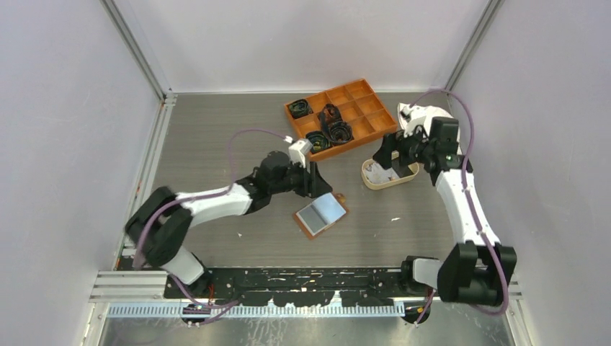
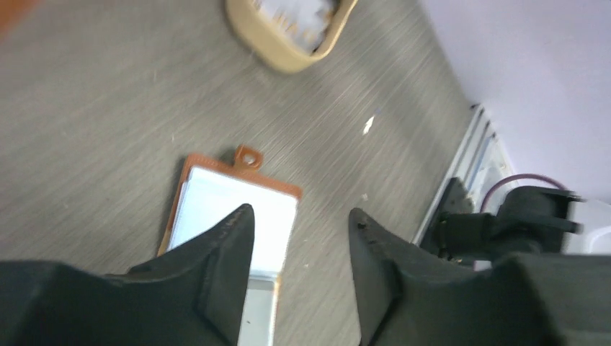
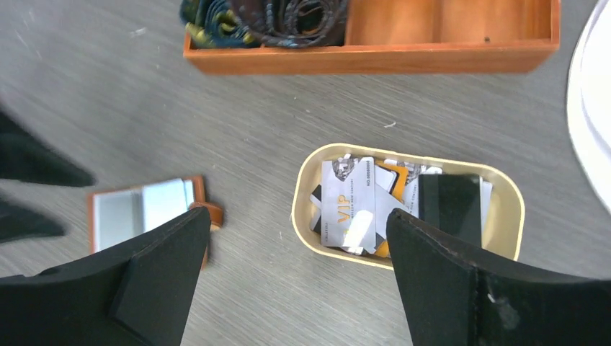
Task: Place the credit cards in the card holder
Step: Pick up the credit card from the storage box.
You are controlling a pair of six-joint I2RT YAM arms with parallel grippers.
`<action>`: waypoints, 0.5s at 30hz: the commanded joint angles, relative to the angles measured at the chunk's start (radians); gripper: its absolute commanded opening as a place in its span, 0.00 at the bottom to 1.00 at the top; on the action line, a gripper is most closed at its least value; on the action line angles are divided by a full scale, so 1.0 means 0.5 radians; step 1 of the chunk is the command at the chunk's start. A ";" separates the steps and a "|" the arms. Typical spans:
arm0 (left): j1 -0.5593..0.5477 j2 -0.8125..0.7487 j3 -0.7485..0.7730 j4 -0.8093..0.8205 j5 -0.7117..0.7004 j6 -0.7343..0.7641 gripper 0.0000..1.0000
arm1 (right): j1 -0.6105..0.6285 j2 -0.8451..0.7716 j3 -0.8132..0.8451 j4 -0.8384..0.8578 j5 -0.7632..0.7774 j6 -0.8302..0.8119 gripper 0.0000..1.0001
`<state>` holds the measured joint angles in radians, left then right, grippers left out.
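Note:
The card holder point(image 1: 320, 214) lies open on the grey table, brown-edged with a pale bluish inside; it also shows in the left wrist view point(image 2: 238, 209) and the right wrist view point(image 3: 144, 213). My left gripper point(image 1: 317, 182) hovers just behind it, open, with nothing between the fingers point(image 2: 299, 216). Several credit cards point(image 3: 349, 202), one silver marked VIP and one black point(image 3: 450, 205), lie heaped in the beige oval tray point(image 3: 403, 151). Above that tray, my right gripper point(image 3: 297, 215) is spread wide open and holds nothing point(image 1: 393, 162).
An orange compartment box point(image 1: 367, 108) with coiled dark straps point(image 1: 328, 126) stands at the back, just behind the tray point(image 1: 371, 184). Its front wall point(image 3: 375, 58) shows in the right wrist view. The table's metal rail runs along the near edge point(image 2: 475, 144).

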<state>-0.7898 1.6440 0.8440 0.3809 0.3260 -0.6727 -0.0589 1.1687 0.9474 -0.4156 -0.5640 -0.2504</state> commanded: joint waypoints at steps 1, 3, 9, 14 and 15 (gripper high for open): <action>0.045 -0.467 -0.053 -0.083 -0.186 0.334 0.61 | -0.198 0.307 0.246 -0.174 -0.313 0.396 0.93; 0.134 -0.581 -0.129 -0.053 -0.130 0.265 0.70 | -0.254 0.479 0.309 -0.224 -0.317 0.434 0.82; 0.485 -0.841 -0.386 0.054 0.246 -0.129 0.71 | -0.295 0.989 0.551 -0.409 -0.313 0.425 0.56; 0.503 -1.141 -0.532 -0.159 0.160 -0.064 0.69 | -0.329 1.142 0.603 -0.396 -0.231 0.429 0.51; 0.505 -1.202 -0.571 -0.176 0.138 -0.054 0.68 | -0.342 1.142 0.599 -0.381 -0.217 0.433 0.51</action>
<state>-0.5346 1.1709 0.5903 0.3164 0.3809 -0.7006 -0.2104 1.7580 1.1950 -0.5922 -0.6773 -0.0486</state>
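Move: The white VIP card in the left end of the storage box lies about 7 cm ahead of the right hand, 1 cm to its left and some 17 cm below it. The black card in the same box is about 10 cm ahead and 7 cm right of the hand, while the open card holder lies some 8 cm back and 20 cm left. From the left hand, the VIP card is about 13 cm ahead, 20 cm right and 10 cm lower. The right hand first drifts forward and to its right, about 5 cm in all, then drops some 11 cm towards the cards in the storage box, tipping its fingers down by about 35 degrees and narrowing them from wide open to about half, still clear of the cards. Meanwhile the left hand springs up off the card holder's side and swings left, away from it, about 11 cm, sinking a little again at the end as its fingers open wider. ##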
